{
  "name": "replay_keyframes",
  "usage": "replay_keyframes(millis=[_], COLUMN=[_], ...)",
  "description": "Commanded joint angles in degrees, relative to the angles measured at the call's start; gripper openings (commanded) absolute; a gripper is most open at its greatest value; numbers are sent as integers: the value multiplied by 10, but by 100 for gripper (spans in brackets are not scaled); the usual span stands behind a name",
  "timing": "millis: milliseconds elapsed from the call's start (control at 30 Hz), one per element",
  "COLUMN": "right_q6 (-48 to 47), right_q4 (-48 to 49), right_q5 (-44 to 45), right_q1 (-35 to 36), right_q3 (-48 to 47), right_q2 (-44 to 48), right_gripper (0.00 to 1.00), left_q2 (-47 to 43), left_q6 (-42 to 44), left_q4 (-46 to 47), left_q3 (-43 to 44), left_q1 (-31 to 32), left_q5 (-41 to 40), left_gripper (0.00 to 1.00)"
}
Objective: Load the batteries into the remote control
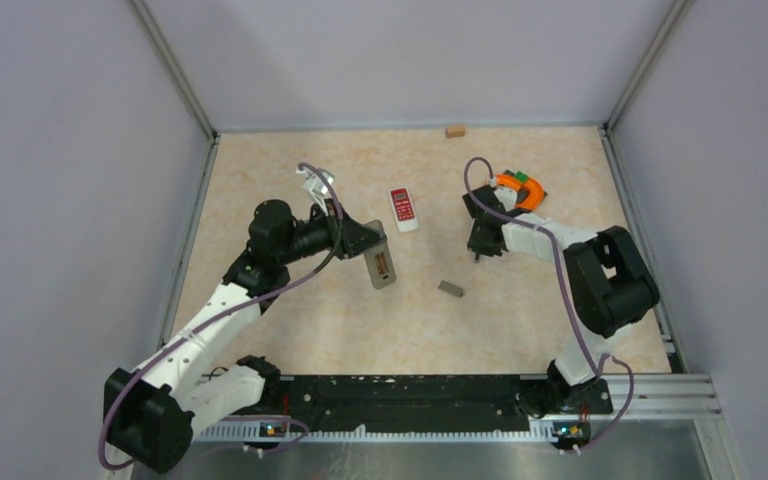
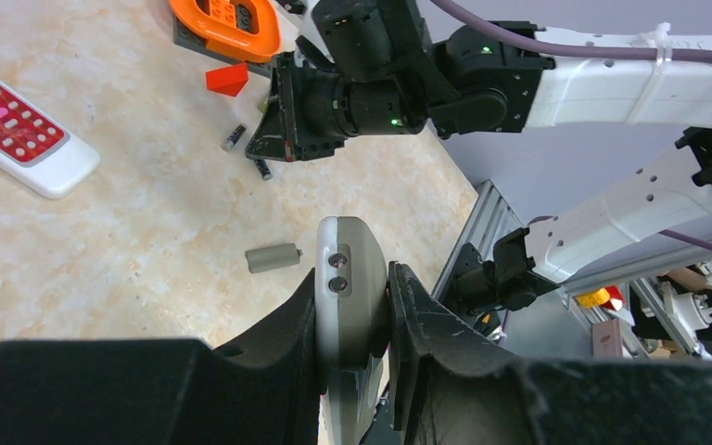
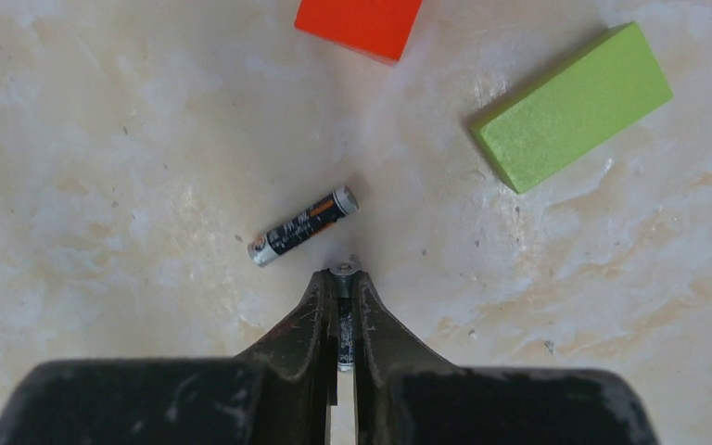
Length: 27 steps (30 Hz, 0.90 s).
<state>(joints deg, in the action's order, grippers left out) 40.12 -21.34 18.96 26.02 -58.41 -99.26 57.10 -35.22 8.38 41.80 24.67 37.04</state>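
Note:
My left gripper is shut on a grey remote control and holds it on edge above the table, its open back showing in the top view. My right gripper is down at the table and shut lengthwise on a slim dark battery whose metal end pokes out past the fingertips. A second battery, black with an orange band, lies loose just ahead and to the left of the right fingers.
A small grey cover piece lies between the arms. A white remote with red keys lies further back. A red block, a green block and an orange-handled object sit near the right gripper. A wooden block rests at the back wall.

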Motion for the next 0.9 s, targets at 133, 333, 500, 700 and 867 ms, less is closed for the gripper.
replay_keyframes(millis=[133,333,500,700,867], right_q6=[-65,-94,-121,-149,-168], right_q4=[81,174,260,372,394], right_q5=[-41,-62,-45,-72,-71], right_q1=[55,143,232,287,315], right_q3=[31,50,60,110,115], right_q2=[189,302,346,360,349], right_gripper=[0,0,0,0,0], left_q2=[55,86,96,115,126], left_q6=[-82,-126,-155,-187,-212], left_q4=[72,103,91,66,43], left_q3=[-2,-1,5,18,32], left_q1=[-3,-3,-6,-20,-31], left_q5=[18,20,3,5,23], left_gripper=[0,0,0,0,0])
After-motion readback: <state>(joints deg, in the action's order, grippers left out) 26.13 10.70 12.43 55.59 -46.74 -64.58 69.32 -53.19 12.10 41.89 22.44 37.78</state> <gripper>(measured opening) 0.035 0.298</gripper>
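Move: My right hand already pinches a battery on the table. The remote it is bound for, bay up in my left hand, lies about 16 cm back, 21 cm left and 24 cm up. At table height around my right hand, the loose battery is 4 cm ahead and 1 cm left, the grey cover 9 cm back and 6 cm left, the red-faced remote some 11 cm ahead and 18 cm left. From my left hand, the remote's middle is about 4 cm back, 1 cm right. I lift the pinched battery off the table with my right hand and swing it up about 24 cm, left 18 cm and back 11 cm to the remote, easing off as I near it. My wrist swings the downward fingers nearly level, pointing forward-left. My left hand keeps its grip, lowers the remote about 5 cm, eases it forward and tilts its near end up some 20 degrees. ##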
